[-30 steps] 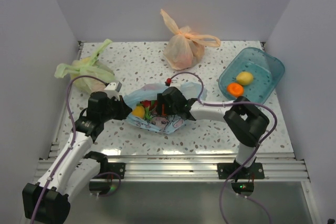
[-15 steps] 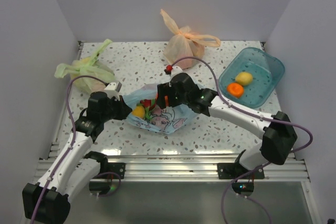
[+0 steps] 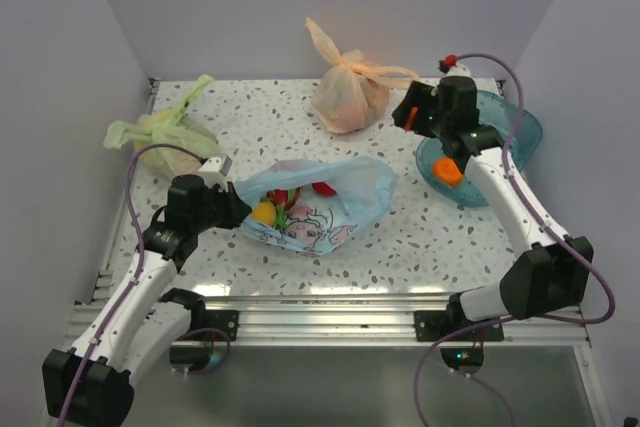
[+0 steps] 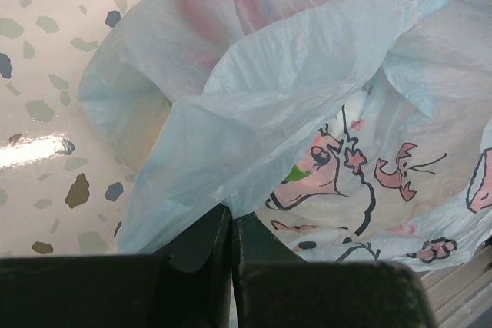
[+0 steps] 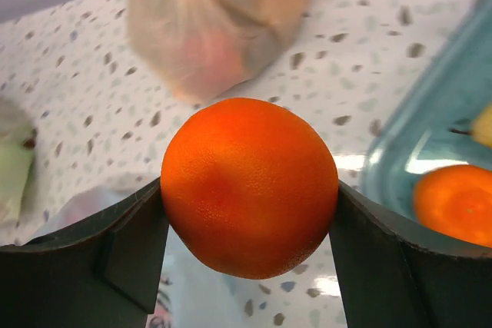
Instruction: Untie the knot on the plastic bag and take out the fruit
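The light blue plastic bag (image 3: 330,192) lies mid-table with its mouth open; no knot shows. Inside it I see fruit: a yellow one (image 3: 264,213) and red ones (image 3: 323,188). My left gripper (image 3: 236,209) is shut on the bag's left edge, and the left wrist view shows thin film (image 4: 307,74) pinched between the closed fingers of that gripper (image 4: 231,217). My right gripper (image 3: 411,117) hovers at the left rim of the teal bin (image 3: 520,132). In the right wrist view the right gripper (image 5: 247,190) is shut on a round orange fruit (image 5: 250,159).
The teal bin (image 5: 419,144) holds another orange fruit (image 3: 449,171) and a yellow one (image 5: 484,124). A tied orange bag (image 3: 345,92) sits at the back centre. A green bag (image 3: 160,132) lies at the back left. Walls close in on both sides.
My right arm came out of the blue bag with the orange fruit and swung right and back to the bin's rim. The left gripper kept its hold on the bag.
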{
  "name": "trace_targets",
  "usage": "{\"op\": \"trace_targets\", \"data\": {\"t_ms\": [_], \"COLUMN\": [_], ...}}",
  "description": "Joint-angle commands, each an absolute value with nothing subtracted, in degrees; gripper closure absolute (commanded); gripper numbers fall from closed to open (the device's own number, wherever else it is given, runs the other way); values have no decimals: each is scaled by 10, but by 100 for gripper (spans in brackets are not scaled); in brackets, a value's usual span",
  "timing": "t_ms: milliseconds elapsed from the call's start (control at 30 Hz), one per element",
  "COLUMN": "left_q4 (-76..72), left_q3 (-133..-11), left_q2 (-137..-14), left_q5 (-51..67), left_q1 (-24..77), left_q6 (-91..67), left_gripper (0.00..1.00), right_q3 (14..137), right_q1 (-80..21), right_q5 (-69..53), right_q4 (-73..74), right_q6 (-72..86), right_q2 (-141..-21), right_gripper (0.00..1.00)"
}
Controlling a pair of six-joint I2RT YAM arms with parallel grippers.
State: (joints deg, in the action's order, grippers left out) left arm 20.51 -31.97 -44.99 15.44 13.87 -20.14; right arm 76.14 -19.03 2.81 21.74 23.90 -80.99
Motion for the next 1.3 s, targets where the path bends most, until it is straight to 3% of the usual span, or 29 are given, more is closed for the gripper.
{"op": "trace_targets", "data": {"t_ms": [0,367,433,467,533,567,600,933,1267], "left_q4": [175,174,174,173,174,173,174,172,172], "left_q3": [-315,-315,-315,-315,-315,-315,-315,-315,-315], "left_q2": [-442,-441,-442,-443,-443,-443,-442,-445,-449], "left_q5": [164,165,166,166,166,167,168,169,169], "left_q1": [134,134,134,134,134,134,134,134,134], "left_q6": [-194,-192,-192,-192,-192,-192,-192,-192,-193], "left_gripper": [95,95,95,95,95,95,95,95,95], "right_q3": [737,612,611,613,619,620,620,638,715], "right_q1": [-94,98,105,105,105,105,105,57,-258], "right_q5": [52,159,163,166,162,163,161,116,75], "right_q4": [197,164,167,175,182,188,189,209,234], "right_q6": [288,381,382,382,381,383,385,309,116], "right_q2": [-805,-838,-843,-851,-857,-857,-856,-769,-722], "right_gripper": [63,53,44,32,19,7,3,1,3]}}
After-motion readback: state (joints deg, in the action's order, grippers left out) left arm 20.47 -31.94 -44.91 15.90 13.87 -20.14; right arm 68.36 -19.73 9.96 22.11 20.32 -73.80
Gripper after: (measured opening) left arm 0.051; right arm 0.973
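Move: The right hand holds an orange high up; the basket it goes to has its middle about 26 cm to the right, 5 cm farther out and 22 cm lower. The orange already in it lies some 18 cm right, level ahead, 23 cm below. The peach-coloured bag stands 14 cm ahead and 9 cm left, the blue bag 11 cm back and 17 cm left, both about 20 cm lower. From the left hand the basket is roughly 58 cm right, 22 cm ahead, 9 cm lower. Swing the right gripper about 24 cm to the right and some 14 cm down over the basket, yawing the wrist clockwise about 45 degrees and tipping the fingers down a little, then open to let go of the orange. With the fingers open, lift and sweep back left, unwinding the wrist, almost to the starting spot. Keep the left gripper still, pinching the blue bag's rim. ##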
